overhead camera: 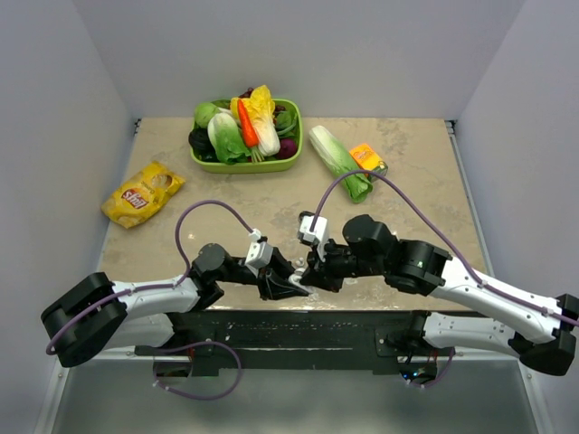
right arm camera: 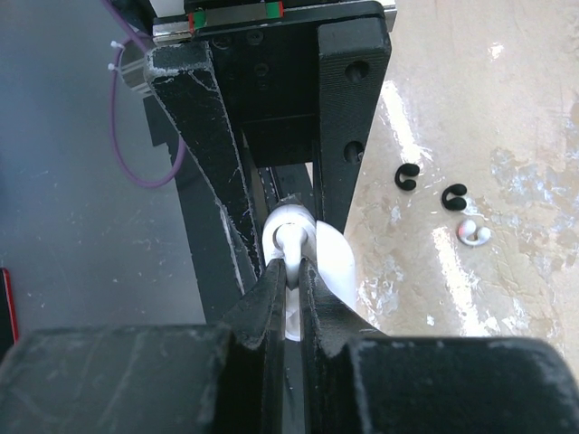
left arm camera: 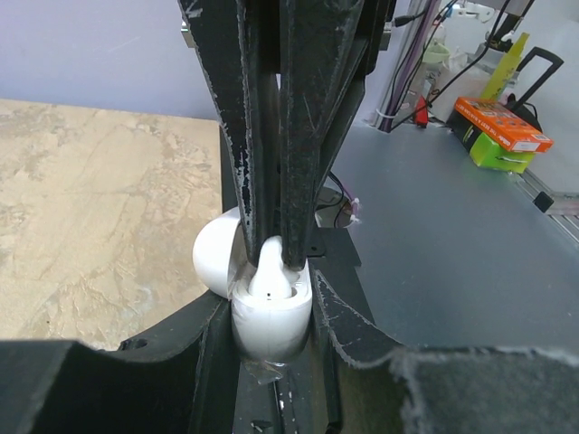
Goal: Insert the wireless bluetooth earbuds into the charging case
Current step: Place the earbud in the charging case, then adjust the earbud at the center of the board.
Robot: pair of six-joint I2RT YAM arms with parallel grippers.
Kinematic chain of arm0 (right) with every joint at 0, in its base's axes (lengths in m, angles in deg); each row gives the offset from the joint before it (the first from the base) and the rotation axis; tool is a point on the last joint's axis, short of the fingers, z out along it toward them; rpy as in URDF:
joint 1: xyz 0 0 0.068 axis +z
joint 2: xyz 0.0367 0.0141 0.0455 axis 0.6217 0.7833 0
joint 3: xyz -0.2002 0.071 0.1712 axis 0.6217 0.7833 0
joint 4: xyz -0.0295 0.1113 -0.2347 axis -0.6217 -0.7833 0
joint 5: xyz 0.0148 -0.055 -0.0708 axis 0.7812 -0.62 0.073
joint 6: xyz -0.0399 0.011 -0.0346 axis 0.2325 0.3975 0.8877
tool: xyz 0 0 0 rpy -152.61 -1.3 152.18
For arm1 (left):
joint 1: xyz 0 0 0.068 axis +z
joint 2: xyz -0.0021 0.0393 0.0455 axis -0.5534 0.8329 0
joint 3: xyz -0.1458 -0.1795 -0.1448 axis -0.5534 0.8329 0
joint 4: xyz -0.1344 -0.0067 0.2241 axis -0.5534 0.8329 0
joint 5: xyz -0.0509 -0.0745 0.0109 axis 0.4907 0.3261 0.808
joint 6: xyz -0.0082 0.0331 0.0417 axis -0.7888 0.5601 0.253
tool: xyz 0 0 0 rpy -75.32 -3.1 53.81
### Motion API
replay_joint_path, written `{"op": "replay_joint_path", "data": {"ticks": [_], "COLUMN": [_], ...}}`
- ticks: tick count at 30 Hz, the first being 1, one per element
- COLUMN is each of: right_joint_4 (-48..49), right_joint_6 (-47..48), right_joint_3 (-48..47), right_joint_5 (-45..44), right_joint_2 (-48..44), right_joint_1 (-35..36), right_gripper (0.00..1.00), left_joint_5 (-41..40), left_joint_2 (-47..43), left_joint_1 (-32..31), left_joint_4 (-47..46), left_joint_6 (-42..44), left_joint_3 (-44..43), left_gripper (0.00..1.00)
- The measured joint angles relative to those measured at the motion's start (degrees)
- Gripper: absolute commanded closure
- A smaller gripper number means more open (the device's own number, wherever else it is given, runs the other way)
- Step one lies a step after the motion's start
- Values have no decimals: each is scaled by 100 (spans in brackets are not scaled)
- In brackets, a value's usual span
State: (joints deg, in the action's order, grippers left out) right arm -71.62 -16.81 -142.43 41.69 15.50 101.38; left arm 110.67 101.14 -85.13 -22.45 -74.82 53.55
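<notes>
The white charging case [left arm camera: 270,325] sits lid-open between the fingers of my left gripper [left arm camera: 273,351], which is shut on it. From above, my right gripper [right arm camera: 291,268] is shut on a white earbud [right arm camera: 291,240], whose rounded end rests in the mouth of the case [right arm camera: 336,264]. In the top view both grippers meet near the table's front edge, the left gripper [overhead camera: 284,287] touching the right gripper [overhead camera: 312,275]. Two black earbuds [right arm camera: 408,177] [right arm camera: 454,195] and another white earbud [right arm camera: 471,233] lie on the table under and just behind the left gripper.
A green basket [overhead camera: 244,167] of vegetables stands at the back. Next to it lie a lettuce [overhead camera: 339,161] and an orange packet [overhead camera: 367,157]. A yellow chips bag [overhead camera: 142,193] lies at the left. A black rail [overhead camera: 298,330] runs along the near edge.
</notes>
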Motion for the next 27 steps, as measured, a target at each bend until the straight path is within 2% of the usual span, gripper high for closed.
{"op": "replay_joint_path", "data": {"ticks": [2, 5, 10, 15, 19, 22, 27], "right_joint_4": [-7, -24, -66, -164, -162, 118, 859], "right_joint_6": [0, -15, -66, -157, -267, -505, -1126], "right_joint_3": [-2, -35, -142, -363, -581, -518, 249], "right_joint_5": [0, 0, -11, -302, -1056, -2046, -3620], "right_joint_2": [15, 31, 22, -136, -601, -1272, -1902], "right_joint_1": [0, 4, 7, 7, 0, 0, -114], "right_gripper": [73, 64, 56, 53, 52, 52, 57], "left_joint_5": [-4, -50, -168, -262, -337, -579, -1346], "left_joint_2": [2, 2, 2, 2, -2, -35, -527], "left_joint_1": [0, -4, -2, -4, -37, -37, -37], "left_joint_4": [24, 28, 26, 24, -42, -177, -415], "left_joint_6": [0, 2, 9, 24, 24, 17, 0], "left_joint_3": [2, 0, 0, 0, 17, 151, 772], "left_gripper": [100, 100, 100, 100, 100, 100, 100]}}
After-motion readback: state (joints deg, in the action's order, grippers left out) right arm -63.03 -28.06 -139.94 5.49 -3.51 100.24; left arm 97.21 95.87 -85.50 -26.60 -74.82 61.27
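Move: The white earbud is already between the right fingertips and down in its charging case, whose middle lies about 1 cm left of and 2 cm below the right hand. The spare white earbud lies on the table some 18 cm ahead, 1 cm left and 20 cm below. At that same depth lie two black earbuds, one 18 cm ahead and 5 left, the other 15 ahead and 8 left. From the left hand, gripping the case, the held earbud is about 2 cm right and 2 up. The earbud is let go in the case: the right fingers open to about half and come free. The right hand first lifts straight up, then swings faster up, right and forward, away from the case, ending some 15 cm off and turned about 40 degrees clockwise, its left side tipping up. The left fingers keep their hold on the case, carrying it some 3 cm forward and left and turning slightly counter-clockwise, mostly late. ##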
